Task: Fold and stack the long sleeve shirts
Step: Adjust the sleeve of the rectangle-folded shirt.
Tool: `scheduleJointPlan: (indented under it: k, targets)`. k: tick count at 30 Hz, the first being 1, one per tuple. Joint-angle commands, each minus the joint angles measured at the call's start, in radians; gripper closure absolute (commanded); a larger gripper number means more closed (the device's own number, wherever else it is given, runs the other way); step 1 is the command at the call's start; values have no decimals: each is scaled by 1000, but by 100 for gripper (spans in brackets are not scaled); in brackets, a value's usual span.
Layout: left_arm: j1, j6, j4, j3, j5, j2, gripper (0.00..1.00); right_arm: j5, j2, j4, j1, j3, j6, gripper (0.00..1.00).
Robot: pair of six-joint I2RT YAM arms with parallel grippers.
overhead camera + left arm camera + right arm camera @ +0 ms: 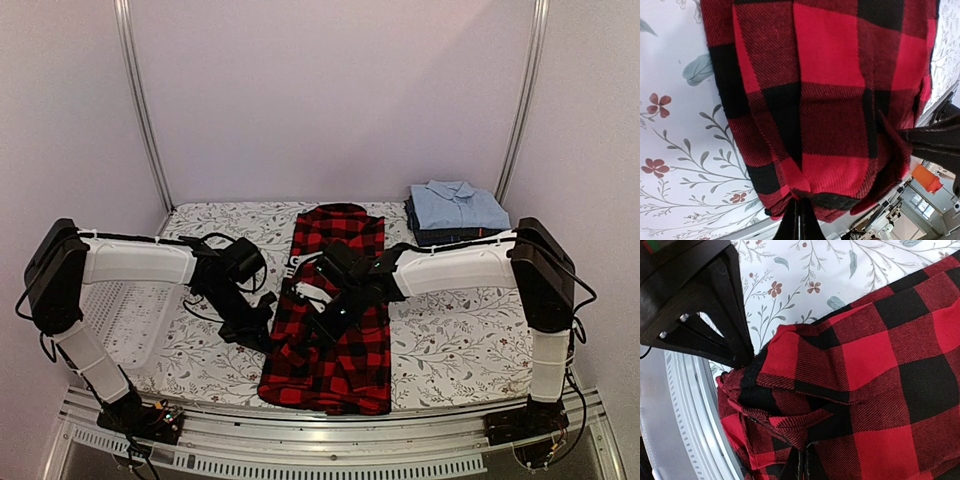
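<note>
The red-and-black check shirt (345,370) (830,75) (890,365) lies lengthwise in the middle of the table, collar at the far end and lower part bunched at the near edge. My left gripper (264,338) (799,212) is shut on the shirt's left edge, pinching a fold of cloth. Just to its right, my right gripper (322,322) (802,462) is shut on a raised fold of the same shirt. A stack of folded shirts sits at the back right, light blue (455,205) on top and dark navy (450,237) beneath.
A white mesh basket (125,320) sits at the table's left side under the left arm. The tablecloth (450,340) has a floral print. A metal rail (330,425) runs along the near edge. The two grippers are close together over the shirt.
</note>
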Motion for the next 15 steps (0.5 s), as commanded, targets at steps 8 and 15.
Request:
scheduleJointPlan:
  k: [8,15]
  targets:
    - [-3,13,2,-37,41,-14,94,-91,27,-108,4,35,-29,98]
    - [4,1,18,-20,-27,-55,68,16,-20,-84,-8,40,8,54]
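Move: Both hands still pinch the plaid shirt's sleeve cloth, so the bit each works on lies right at its fingertips, 0 cm off. The middle of the shirt's near hem is about 11 cm back and 10 cm right of the left hand, 12 cm back and 3 cm right of the right one, a couple of centimetres lower. The collar is about 34 cm ahead of the left hand and 15 cm right. Both grippers end their pinch on the sleeve cloth. Still shut, the right hand first draws back about 1.5 cm and 1 cm to its right, sinking slightly, then opens to nearly half; the left eases back about 1 cm, sinks a little and opens about a quarter, both staying low over the shirt. ##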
